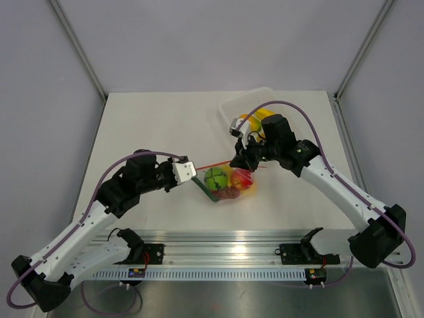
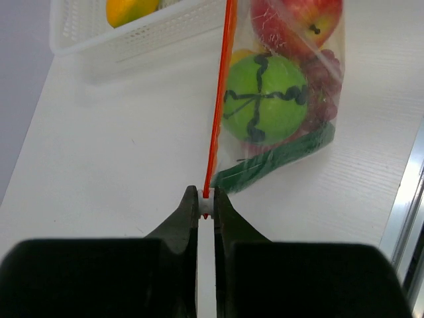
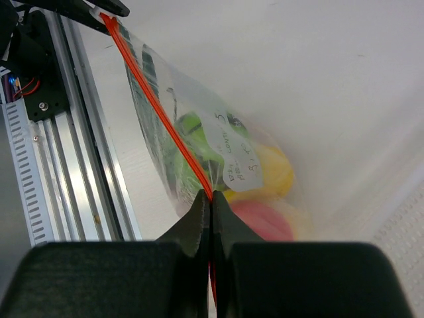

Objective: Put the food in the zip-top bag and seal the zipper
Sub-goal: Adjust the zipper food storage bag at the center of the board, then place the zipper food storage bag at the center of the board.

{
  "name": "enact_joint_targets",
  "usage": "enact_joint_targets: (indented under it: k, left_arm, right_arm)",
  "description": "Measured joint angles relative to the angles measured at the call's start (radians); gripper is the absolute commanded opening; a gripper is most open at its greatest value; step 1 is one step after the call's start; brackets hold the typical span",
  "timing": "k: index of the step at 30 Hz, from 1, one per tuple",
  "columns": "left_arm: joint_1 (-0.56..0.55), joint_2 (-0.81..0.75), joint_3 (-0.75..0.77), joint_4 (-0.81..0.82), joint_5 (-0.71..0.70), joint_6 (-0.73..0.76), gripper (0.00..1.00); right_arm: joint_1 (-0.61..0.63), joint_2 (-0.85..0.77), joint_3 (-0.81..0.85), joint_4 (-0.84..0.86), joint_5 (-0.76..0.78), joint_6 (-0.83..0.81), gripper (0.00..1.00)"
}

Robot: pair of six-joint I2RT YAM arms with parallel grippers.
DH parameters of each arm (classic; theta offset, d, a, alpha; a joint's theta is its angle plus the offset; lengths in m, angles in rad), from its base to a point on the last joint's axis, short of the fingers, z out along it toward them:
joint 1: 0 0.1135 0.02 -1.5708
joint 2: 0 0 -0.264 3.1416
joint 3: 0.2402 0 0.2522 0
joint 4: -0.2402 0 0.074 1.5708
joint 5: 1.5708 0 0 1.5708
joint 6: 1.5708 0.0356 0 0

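Observation:
The clear zip-top bag (image 1: 228,184) hangs by its zipper over the table's middle, holding a green round fruit (image 2: 264,98), a red fruit (image 2: 298,20), green stalks (image 2: 278,159) and a yellow piece (image 3: 275,172). Its orange-red zipper (image 2: 222,86) runs taut between my two grippers. My left gripper (image 2: 206,202) is shut on the small white slider at the zipper's near end. My right gripper (image 3: 211,199) is shut on the zipper (image 3: 159,112) farther along, over the bag (image 3: 218,152). In the top view, the left gripper (image 1: 192,173) is at the bag's left and the right gripper (image 1: 238,159) at its upper right.
A translucent white tray (image 1: 228,109) stands behind the bag at the back right with yellow food (image 1: 255,119) in it; it also shows in the left wrist view (image 2: 132,36). The metal rail (image 1: 218,242) runs along the table's near edge.

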Motion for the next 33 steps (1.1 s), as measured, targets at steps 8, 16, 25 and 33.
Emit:
enact_joint_targets:
  k: [8, 16, 25, 33]
  left_arm:
    - [-0.003, -0.045, -0.015, 0.032, 0.000, -0.012, 0.00]
    - [0.006, -0.014, 0.014, -0.005, -0.051, -0.065, 0.69]
    - [0.109, 0.021, 0.315, -0.038, -0.188, -0.327, 0.89]
    - [0.114, 0.090, 0.603, -0.135, -0.539, -0.550, 0.99]
  right_arm:
    - [-0.013, -0.019, -0.008, 0.024, -0.026, 0.022, 0.00]
    - [-0.031, -0.013, -0.009, 0.025, -0.045, 0.041, 0.00]
    - [0.014, 0.140, 0.097, 0.077, 0.005, 0.095, 0.00]
    - [0.047, 0.367, 0.385, 0.138, 0.107, 0.123, 0.02]
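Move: Both grippers already pinch the zipper: the left at its white end, the right about 11 cm along it to the right. The filled bag's middle hangs about 4 cm back, 9 cm right and 8 cm below the left hand; from the right hand it is 5 cm back, 1 cm left and 8 cm below. From the right hand, the green fruit is 4 cm back and 5 cm left, the apple 4 cm back and 3 cm right, both some 8 cm below; the basket is 14 cm ahead, 10 cm right and 14 cm below. Open the left gripper wide to let go of the zipper's white end, then pull it clear, about 20 cm up and 9 cm left with a little forward, swinging the hand some 45 degrees counter-clockwise. Keep the right gripper shut on the zipper and, as the left clears, carry the bag about 9 cm forward and 8 cm left, rising a little at the end. ##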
